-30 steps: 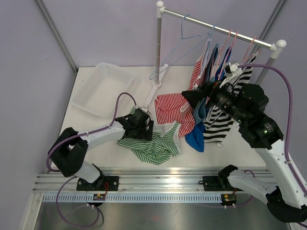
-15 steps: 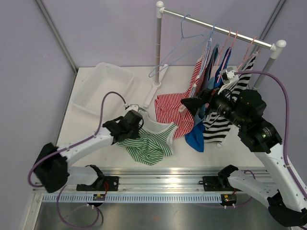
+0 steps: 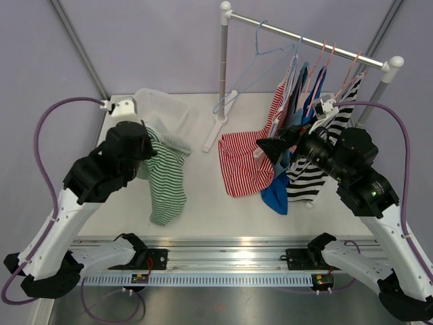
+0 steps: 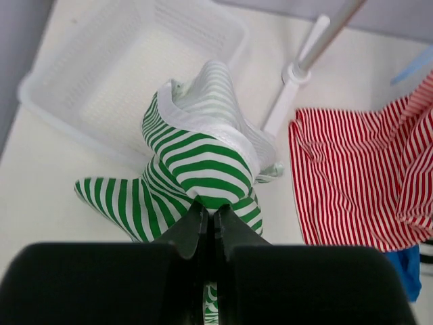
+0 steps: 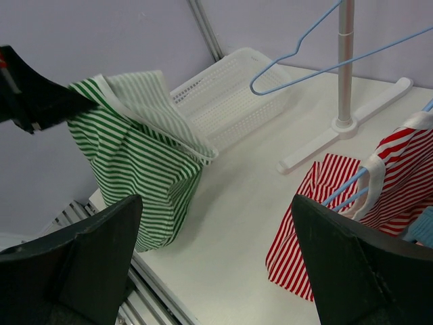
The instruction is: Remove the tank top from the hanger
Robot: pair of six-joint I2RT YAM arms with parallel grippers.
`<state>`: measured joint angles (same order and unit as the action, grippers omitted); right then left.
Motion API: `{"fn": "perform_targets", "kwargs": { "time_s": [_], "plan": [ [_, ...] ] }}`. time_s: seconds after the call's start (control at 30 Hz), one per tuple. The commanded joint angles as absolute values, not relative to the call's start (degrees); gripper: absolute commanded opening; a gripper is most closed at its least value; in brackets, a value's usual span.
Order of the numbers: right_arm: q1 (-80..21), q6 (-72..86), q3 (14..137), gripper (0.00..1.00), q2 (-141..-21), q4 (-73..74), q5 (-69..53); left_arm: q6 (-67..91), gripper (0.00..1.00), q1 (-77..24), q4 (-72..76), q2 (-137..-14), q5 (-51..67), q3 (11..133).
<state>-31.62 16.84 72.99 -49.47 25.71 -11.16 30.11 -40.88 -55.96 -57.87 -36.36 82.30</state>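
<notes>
My left gripper [image 3: 141, 146] [image 4: 208, 211] is shut on a green-and-white striped tank top [image 3: 166, 180] [image 4: 203, 162] [image 5: 128, 159]. The top hangs free of any hanger, above the table's left side, beside the basket. An empty blue hanger [image 3: 250, 76] [image 5: 318, 57] dangles from the rack rail [image 3: 304, 38]. A red-and-white striped tank top [image 3: 240, 161] [image 4: 358, 176] [image 5: 318, 223] droops from another blue hanger [image 5: 346, 192] onto the table. My right gripper [image 3: 274, 150] [image 5: 216, 203] is open beside that red top, with nothing between its fingers.
A white plastic basket [image 3: 169, 108] [image 4: 81, 74] [image 5: 230, 88] sits at the back left. The rack's white post and foot [image 3: 218, 122] [image 5: 345, 122] stand mid-table. Several more tops, blue and black-and-white striped [image 3: 311, 172], hang at the rail's right end.
My left gripper shut on the green tank top lying on the table, then lifted it up and to the left, next to the basket. The right arm barely moved.
</notes>
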Motion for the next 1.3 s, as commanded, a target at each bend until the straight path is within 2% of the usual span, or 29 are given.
{"fn": "perform_targets", "kwargs": {
  "time_s": [0.0, 0.3, 0.4, 0.7, 0.83, 1.03, 1.27],
  "plan": [
    [-32.08, 15.82, 72.77, 1.00, -49.22, 22.50, -11.08, 24.09, 0.00, -37.45, -59.15, -59.23, -42.01, 92.62],
    [-31.99, 15.47, 73.39, 0.99, -47.73, 23.03, -9.85, 15.12, 0.00, -17.16, -59.68, -72.32, -29.55, 118.36],
    [-31.99, 15.12, 73.91, 0.99, -47.29, 23.46, -9.58, 14.41, 0.00, -9.26, -58.37, -76.89, -22.79, 121.98],
    [-31.99, 13.36, 74.97, 0.99, -47.02, 25.49, -7.38, 17.40, 0.00, 3.22, -52.30, -85.95, -3.02, 123.75],
    [-31.99, 12.75, 75.24, 0.99, -47.81, 25.49, -6.94, 19.07, 0.00, 6.24, -48.52, -88.58, -1.06, 124.36],
    [-31.99, 11.95, 76.37, 1.00, -49.83, 25.49, -6.15, 20.12, 0.00, 8.00, -50.37, -94.13, 7.20, 134.99],
    [-31.99, 11.25, 75.76, 1.00, -50.45, 25.31, -4.75, 20.04, 0.00, 7.91, -38.51, -93.33, 5.70, 135.62]
  ]
}}
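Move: The left hand already holds the green tank top; the white basket it is bound for has its middle roughly 20 cm ahead, 14 cm to the left and 30 cm below. The rack foot is about 21 cm ahead and 16 cm right, the red striped top some 8 cm ahead and 27 cm right, both about 30 cm down. From the right hand the basket is some 22 cm ahead, 42 cm left and 37 cm below. The left hand sweeps the still-pinched green tank top forward about 19 cm, up and left over the basket. ##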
